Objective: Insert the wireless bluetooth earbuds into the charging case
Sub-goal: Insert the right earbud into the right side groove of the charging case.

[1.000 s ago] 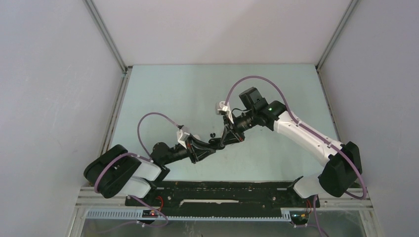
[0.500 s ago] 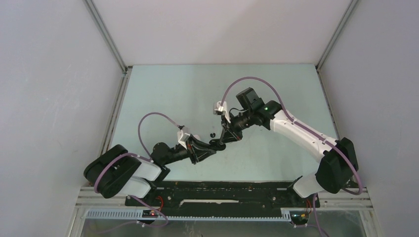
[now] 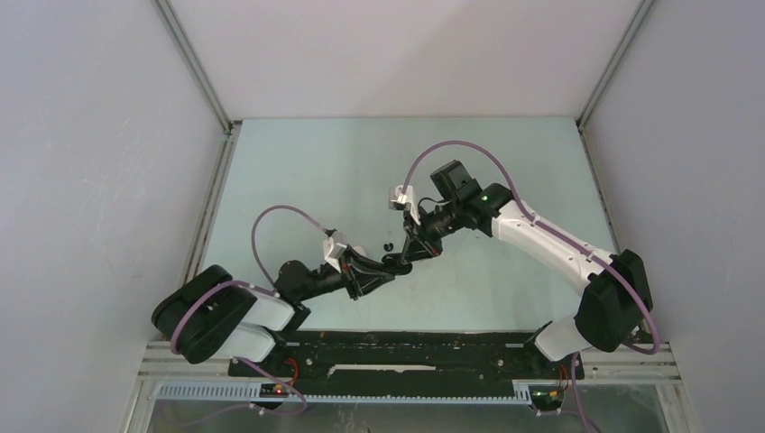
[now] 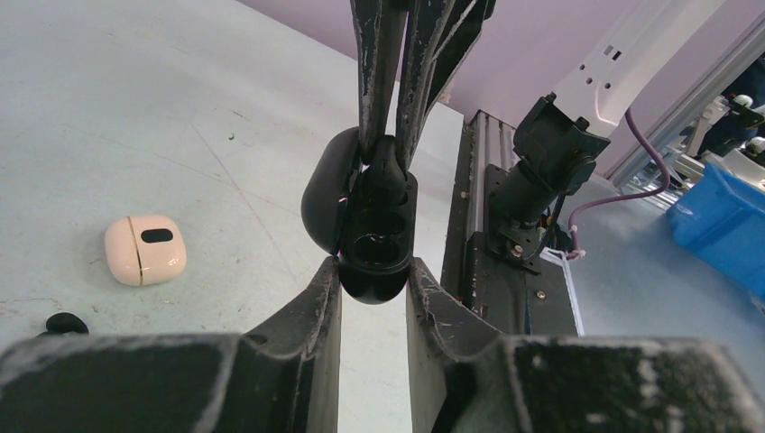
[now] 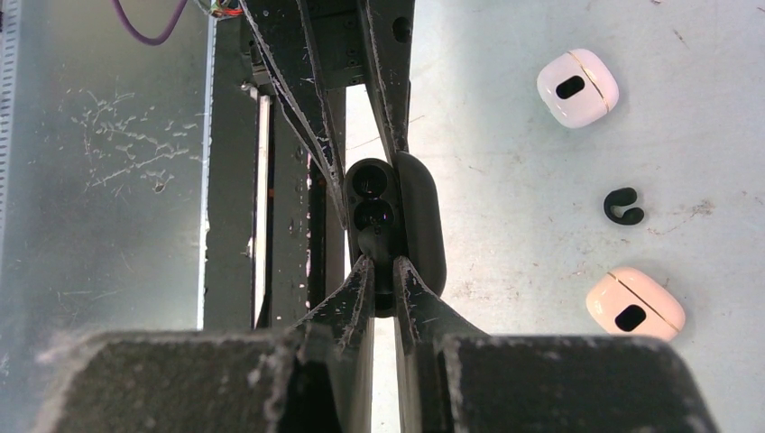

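Note:
A black charging case point(image 4: 377, 239) hangs open above the table, its lid point(image 5: 420, 225) swung aside and two round wells point(image 5: 373, 198) showing. My left gripper point(image 4: 373, 266) is shut on the case's near end. My right gripper point(image 5: 381, 263) comes in from the opposite side and is shut on a small black piece, apparently a black earbud point(image 4: 386, 167), pressed at the case's other end. In the top view both grippers meet mid-table at the case point(image 3: 397, 262). Another black C-shaped earbud point(image 5: 623, 206) lies loose on the table.
A white closed case point(image 5: 577, 87) and a beige closed case point(image 5: 634, 304) lie on the table beside the loose earbud. The left wrist view also shows the beige case point(image 4: 144, 250). The black base rail point(image 3: 406, 347) runs along the near edge.
The right arm shifted slightly left toward the case during the first half second. Since then both arms hold still, and both grips are unchanged.

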Robot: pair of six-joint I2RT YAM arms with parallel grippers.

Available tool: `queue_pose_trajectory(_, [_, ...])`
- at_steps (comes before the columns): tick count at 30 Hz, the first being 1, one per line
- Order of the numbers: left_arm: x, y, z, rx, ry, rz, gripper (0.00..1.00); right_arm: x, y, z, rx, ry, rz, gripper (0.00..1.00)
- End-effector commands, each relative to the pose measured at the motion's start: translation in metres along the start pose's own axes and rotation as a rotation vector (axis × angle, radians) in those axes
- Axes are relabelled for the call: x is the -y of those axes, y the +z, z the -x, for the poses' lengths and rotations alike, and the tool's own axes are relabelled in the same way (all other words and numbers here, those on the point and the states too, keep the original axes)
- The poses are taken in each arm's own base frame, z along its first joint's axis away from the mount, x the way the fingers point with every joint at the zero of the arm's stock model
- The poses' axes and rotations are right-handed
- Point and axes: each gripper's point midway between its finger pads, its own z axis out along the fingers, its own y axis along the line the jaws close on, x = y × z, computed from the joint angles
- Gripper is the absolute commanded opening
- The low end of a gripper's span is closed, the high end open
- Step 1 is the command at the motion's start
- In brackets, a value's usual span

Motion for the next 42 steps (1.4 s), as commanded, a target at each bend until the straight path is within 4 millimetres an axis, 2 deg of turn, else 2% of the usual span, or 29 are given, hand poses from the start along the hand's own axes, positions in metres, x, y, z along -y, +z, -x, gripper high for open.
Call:
queue_pose_trajectory(1, [0.012,0.003,0.028,0.097,0.089,-0.047,0.00,0.001,-0.008,0.013,0.027,-0.038,-0.015,0.02])
queue_pose_trajectory(14, [0.008,0.002,0.027,0.095,0.092,-0.021,0.00,0.000,-0.012,0.011,0.029,-0.025,-0.007,0.02])
queue_pose_trajectory(23, [0.004,0.001,0.028,0.099,0.099,-0.002,0.00,-0.010,-0.012,0.011,0.033,-0.015,0.036,0.05])
queue_pose_trajectory(26, [0.005,0.001,0.028,0.099,0.100,-0.005,0.00,-0.009,-0.009,0.009,0.023,-0.007,0.036,0.09])
queue_pose_trajectory(30, [0.006,0.001,0.028,0.099,0.098,-0.009,0.00,-0.009,-0.008,0.009,0.017,-0.009,0.024,0.23])
queue_pose_trajectory(37, [0.005,0.001,0.027,0.097,0.098,-0.008,0.00,-0.025,-0.029,0.023,0.062,-0.090,0.002,0.37])
queue_pose_trajectory(42, [0.004,0.000,0.028,0.101,0.100,0.001,0.00,-0.036,-0.060,0.031,0.113,-0.144,-0.053,0.39])
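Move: The right hand still holds the black earbud at the case's right groove, which lies only about 1 cm to its left and 1 cm below. About 14 cm lower on the table, the peach case is some 6 cm ahead and 1 cm right, the other black earbud about 5 cm ahead and 4 cm left, and the white case 4 cm ahead and 12 cm left. From the left hand, which grips the charging case, the groove is about 1 cm ahead, 3 cm right and 2 cm up. Almost in place at first, the right hand keeps its pinch on the earbud in the right groove, shifting back and right by under a centimetre, while the left hand keeps hold of the case and eases it up about 1 cm. The right fingers then open, release the earbud and pull away upward some 3 cm, also slightly right and back. ##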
